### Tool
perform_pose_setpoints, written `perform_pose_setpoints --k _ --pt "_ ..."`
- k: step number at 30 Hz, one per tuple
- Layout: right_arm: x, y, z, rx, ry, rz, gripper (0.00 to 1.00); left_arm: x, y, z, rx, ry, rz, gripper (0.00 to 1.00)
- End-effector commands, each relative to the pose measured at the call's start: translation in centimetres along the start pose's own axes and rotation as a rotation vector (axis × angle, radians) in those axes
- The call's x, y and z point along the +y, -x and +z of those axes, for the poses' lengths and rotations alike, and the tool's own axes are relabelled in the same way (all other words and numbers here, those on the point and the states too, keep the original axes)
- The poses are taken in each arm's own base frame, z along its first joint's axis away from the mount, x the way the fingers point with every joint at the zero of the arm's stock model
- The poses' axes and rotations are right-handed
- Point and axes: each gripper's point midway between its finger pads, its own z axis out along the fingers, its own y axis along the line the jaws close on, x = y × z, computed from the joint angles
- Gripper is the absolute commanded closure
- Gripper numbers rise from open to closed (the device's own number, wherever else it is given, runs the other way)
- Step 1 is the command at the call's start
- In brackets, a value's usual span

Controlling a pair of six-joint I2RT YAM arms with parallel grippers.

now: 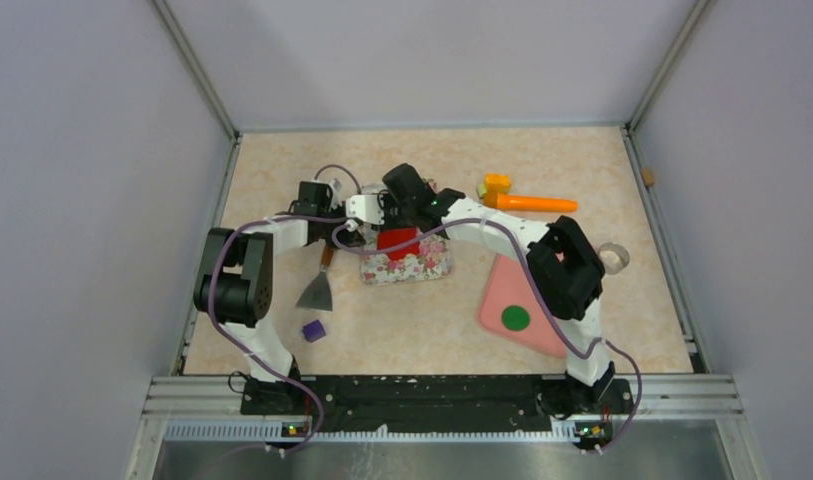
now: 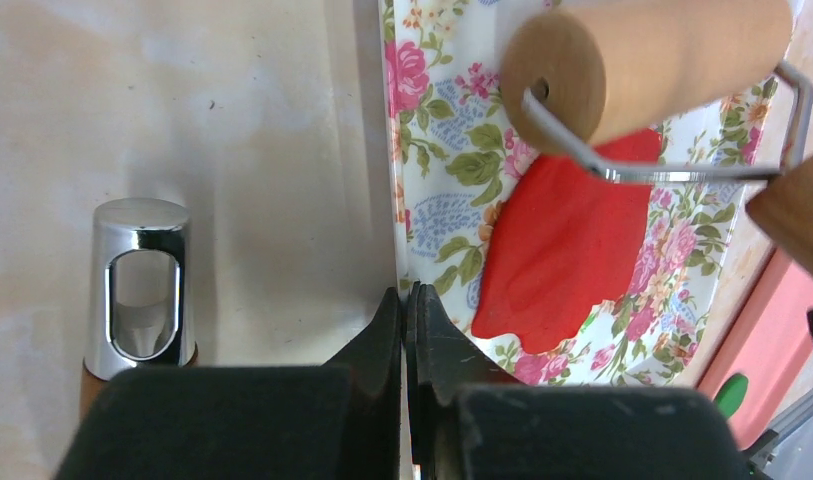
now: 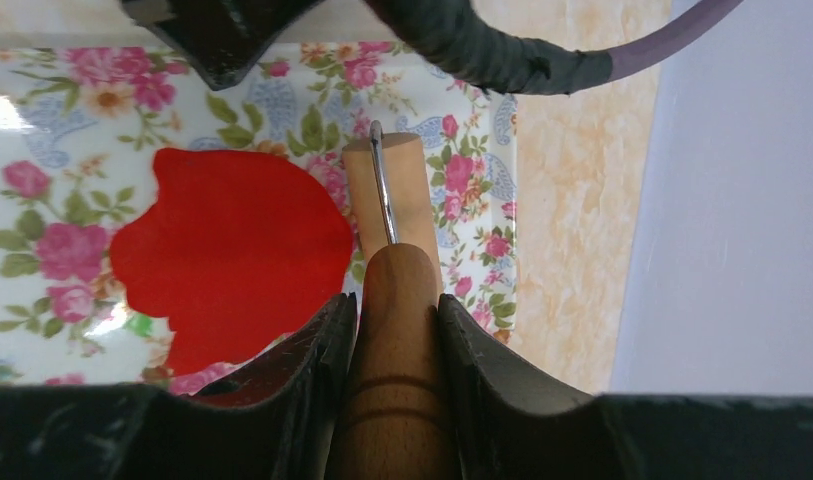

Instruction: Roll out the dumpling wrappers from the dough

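A flattened sheet of red dough (image 1: 397, 241) (image 2: 567, 250) (image 3: 232, 250) with ragged edges lies on a floral mat (image 1: 412, 268) (image 2: 432, 150) (image 3: 62, 100). My right gripper (image 1: 407, 205) (image 3: 397, 300) is shut on the wooden handle (image 3: 402, 340) of a rolling pin. Its roller (image 2: 652, 60) (image 3: 387, 190) sits at the dough's far edge. My left gripper (image 1: 357, 228) (image 2: 407, 300) is shut, its tips at the mat's left edge; whether it pinches the mat I cannot tell. One flat green round dumpling wrapper (image 1: 515, 318) (image 2: 730, 392) lies on a pink board (image 1: 537, 305) (image 2: 772, 330).
A metal scraper (image 1: 317, 290) with a chrome handle end (image 2: 140, 290) lies left of the mat. A purple cube (image 1: 313, 329) sits nearer the bases. An orange tool (image 1: 530, 203) with a yellow part (image 1: 495, 184) lies at the back. A round metal cutter (image 1: 613, 258) is at the right.
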Motion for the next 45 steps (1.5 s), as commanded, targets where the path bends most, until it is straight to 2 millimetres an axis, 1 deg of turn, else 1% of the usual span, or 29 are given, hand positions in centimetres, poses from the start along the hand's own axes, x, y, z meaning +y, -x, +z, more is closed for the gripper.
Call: perform_pose_setpoints --k 1,3,5,6,8,11,14,15,17,19,20,21,23,26,28,31,34,37,40,43,45 --pt "1.1 -2.4 1.3 0.073 0.059 0.026 1.0 1.2 -4.4 0.3 0.135 0.021 -0.001 1.0" --pt "1.5 -2.9 1.7 0.085 0.068 0.025 1.0 1.2 -4.3 0.2 0.133 0.022 -0.002 1.0" --pt "1.4 -3.1 1.8 0.09 0.059 0.025 1.0 1.2 -4.2 0.2 0.129 0.025 -0.003 1.0" --pt "0.9 -3.3 1.6 0.103 0.04 0.028 1.0 1.2 -4.2 0.2 0.126 0.027 -0.003 1.0" --pt "-0.7 -3.4 0.6 0.115 -0.019 0.039 1.0 1.1 -3.9 0.1 0.116 0.025 -0.002 1.0" --pt "-3.6 -2.9 -2.2 0.11 -0.104 0.069 1.0 0.9 -3.8 -0.1 0.11 0.021 0.0 1.0" --pt "-6.0 -2.8 -6.0 0.097 -0.185 0.112 1.0 0.8 -3.7 -0.3 0.106 0.018 0.004 1.0" --pt "-6.8 -2.5 -7.7 0.081 -0.214 0.129 1.0 0.8 -3.7 -0.4 0.103 0.019 0.004 1.0" --pt "-8.0 -1.9 -10.4 0.046 -0.255 0.172 1.0 0.7 -3.6 -0.6 0.097 0.019 0.008 1.0" --pt "-8.5 -1.8 -12.7 0.024 -0.279 0.242 1.0 0.6 -3.6 -0.8 0.091 0.017 0.019 1.0" --pt "-8.6 -2.1 -13.8 0.021 -0.283 0.283 1.0 0.6 -3.5 -1.0 0.088 0.016 0.026 1.0" --pt "-8.4 -2.3 -14.7 0.012 -0.276 0.336 1.0 0.5 -3.4 -1.1 0.085 0.014 0.035 1.0" --pt "-7.4 -3.4 -16.4 0.01 -0.246 0.454 1.0 0.2 -3.2 -1.5 0.085 0.007 0.052 1.0" --pt "-4.9 -5.0 -18.2 -0.007 -0.139 0.641 1.0 0.0 -3.4 -2.1 0.096 0.004 0.067 1.0" --pt "-3.3 -6.0 -19.1 -0.018 -0.081 0.779 1.0 0.0 -3.6 -2.6 0.104 0.01 0.076 1.0" --pt "-1.1 -6.8 -19.9 -0.053 0.045 0.993 1.0 0.2 -4.0 -3.5 0.126 0.026 0.1 1.0" --pt "0.3 -7.6 -19.9 -0.059 0.103 1.105 1.0 0.6 -4.8 -4.1 0.173 0.047 0.119 1.0" --pt "0.8 -8.2 -19.2 -0.067 0.114 1.153 1.0 1.1 -5.4 -4.6 0.199 0.062 0.144 1.0" --pt "1.6 -8.8 -18.3 -0.039 0.149 1.159 1.0 1.3 -5.8 -5.0 0.201 0.069 0.164 1.0" --pt "2.8 -9.0 -17.3 -0.019 0.226 1.15 1.0 1.5 -6.2 -5.1 0.197 0.065 0.173 1.0" --pt "3.4 -9.7 -16.5 0.011 0.247 1.149 1.0 1.5 -6.3 -5.0 0.193 0.062 0.176 1.0"
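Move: The left fingertips, shut, are on the flowered tray's left rim; the red dough lies about 8 cm to their right and 1 cm nearer, and the spatula's middle some 7 cm left and 7 cm back. The right hand holds the roller by its handle; the bare gap it heads for is about 18 cm right, 8 cm back and 12 cm below. From it, the dough is 3 cm right, 4 cm back, 11 cm down; the pink board 33 cm right, 14 cm back. The right hand eases the roller some 2 cm farther forward past the dough, then lifts it off the tray and swings it in a high arc about 20 cm right and 8 cm back, up 13 cm and mostly down again over the gap before the pink board, its fingers tipping steeper and turning clockwise some 40 degrees while keeping the handle. Meanwhile the left hand, shut fingertips still on the tray's left rim, stays put at first and then draws back about 7 cm at tray height, dragging the tray towards the robot. ##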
